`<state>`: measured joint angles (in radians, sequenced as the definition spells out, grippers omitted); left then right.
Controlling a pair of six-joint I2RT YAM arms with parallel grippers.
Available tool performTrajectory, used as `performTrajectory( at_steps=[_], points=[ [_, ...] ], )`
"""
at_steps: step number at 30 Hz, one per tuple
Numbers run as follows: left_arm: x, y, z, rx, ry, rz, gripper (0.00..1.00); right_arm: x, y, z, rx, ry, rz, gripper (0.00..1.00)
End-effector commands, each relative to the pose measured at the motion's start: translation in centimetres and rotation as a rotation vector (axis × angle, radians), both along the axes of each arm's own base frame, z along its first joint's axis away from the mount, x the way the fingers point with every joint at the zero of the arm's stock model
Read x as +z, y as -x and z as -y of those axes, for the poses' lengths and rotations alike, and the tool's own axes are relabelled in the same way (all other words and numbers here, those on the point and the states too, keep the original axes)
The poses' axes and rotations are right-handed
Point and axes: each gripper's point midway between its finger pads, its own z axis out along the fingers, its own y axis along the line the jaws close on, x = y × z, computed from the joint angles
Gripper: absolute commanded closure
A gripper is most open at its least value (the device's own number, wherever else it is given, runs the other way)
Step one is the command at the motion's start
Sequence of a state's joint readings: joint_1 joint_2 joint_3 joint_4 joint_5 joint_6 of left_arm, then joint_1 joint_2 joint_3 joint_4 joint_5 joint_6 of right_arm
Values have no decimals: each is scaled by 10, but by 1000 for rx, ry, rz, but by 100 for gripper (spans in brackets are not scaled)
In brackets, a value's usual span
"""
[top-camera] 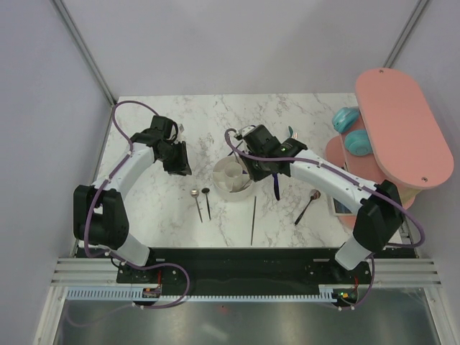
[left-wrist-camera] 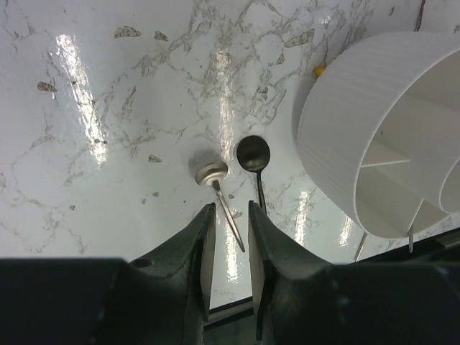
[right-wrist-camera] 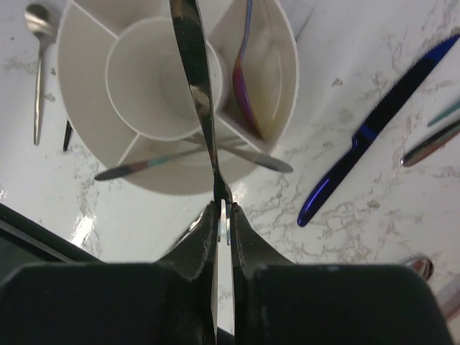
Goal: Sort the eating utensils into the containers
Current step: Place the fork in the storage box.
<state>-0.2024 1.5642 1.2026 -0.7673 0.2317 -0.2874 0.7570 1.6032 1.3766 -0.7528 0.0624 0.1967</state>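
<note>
My right gripper [right-wrist-camera: 223,208] is shut on the tine end of a silver fork [right-wrist-camera: 198,86]; its handle reaches out over the central cup of the white round holder [right-wrist-camera: 86,108]. A purple spoon [right-wrist-camera: 244,79] stands in one ring section, and a silver utensil [right-wrist-camera: 144,167] lies across another. In the top view the right gripper [top-camera: 253,171] hangs at the holder's [top-camera: 224,184] right rim. My left gripper [left-wrist-camera: 230,215] is open above the table. The handle of a silver spoon [left-wrist-camera: 212,172] runs below its gap, with a black spoon [left-wrist-camera: 253,152] beside it.
A blue-handled knife [right-wrist-camera: 366,129] lies right of the holder. A black stick [top-camera: 254,219] and another spoon [top-camera: 307,205] lie near the front. The pink oval board [top-camera: 402,126] and two teal objects [top-camera: 352,129] stand at the right edge.
</note>
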Motion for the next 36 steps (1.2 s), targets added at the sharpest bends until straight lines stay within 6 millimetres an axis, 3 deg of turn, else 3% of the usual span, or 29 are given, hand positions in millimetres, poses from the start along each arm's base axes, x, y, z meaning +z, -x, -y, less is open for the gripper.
performTrajectory(
  at_steps=[1, 7, 26, 29, 36],
  points=[
    [15, -15, 2, -6, 20, 56, 69, 15, -28, -29, 50, -54, 79, 100],
    [15, -14, -1, 0, 11, 58, 69, -4, -36, -38, 60, -49, 73, 100],
    [12, -10, -2, 21, 13, 38, 69, -36, -25, -35, 82, -35, 14, 100],
    [13, -12, -2, 21, 13, 42, 69, -40, -24, -34, 82, -26, 3, 92],
    [16, -13, -2, 23, 14, 50, 69, -52, -19, -31, 95, -17, -28, 89]
  ],
)
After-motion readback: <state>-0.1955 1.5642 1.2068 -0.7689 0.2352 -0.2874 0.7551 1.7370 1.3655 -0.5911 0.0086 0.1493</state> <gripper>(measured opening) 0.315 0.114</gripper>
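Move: The storage box stands off the right hand's left: its middle is about 9 cm left, 3 cm ahead and 10 cm below, and the fork is already held near its tines. On the table some 14 cm below, the blue knife lies about 7 cm to that hand's right and 2 cm ahead, and a thin stick 14 cm back, nearly straight behind. From the left hand the box is about 15 cm right, level ahead and 6 cm lower. Forward and to the left, quickly, the right hand carries the fork about 4 cm in over the near right edge of the storage box, then eases down until it is some 4 cm lower, drifting back only slightly. The wrist barely turns and the fingers keep their grip on the fork near its tines, its handle reaching forward-left over the box. The box seems to be nudged along, though where it is touched can't be seen. ##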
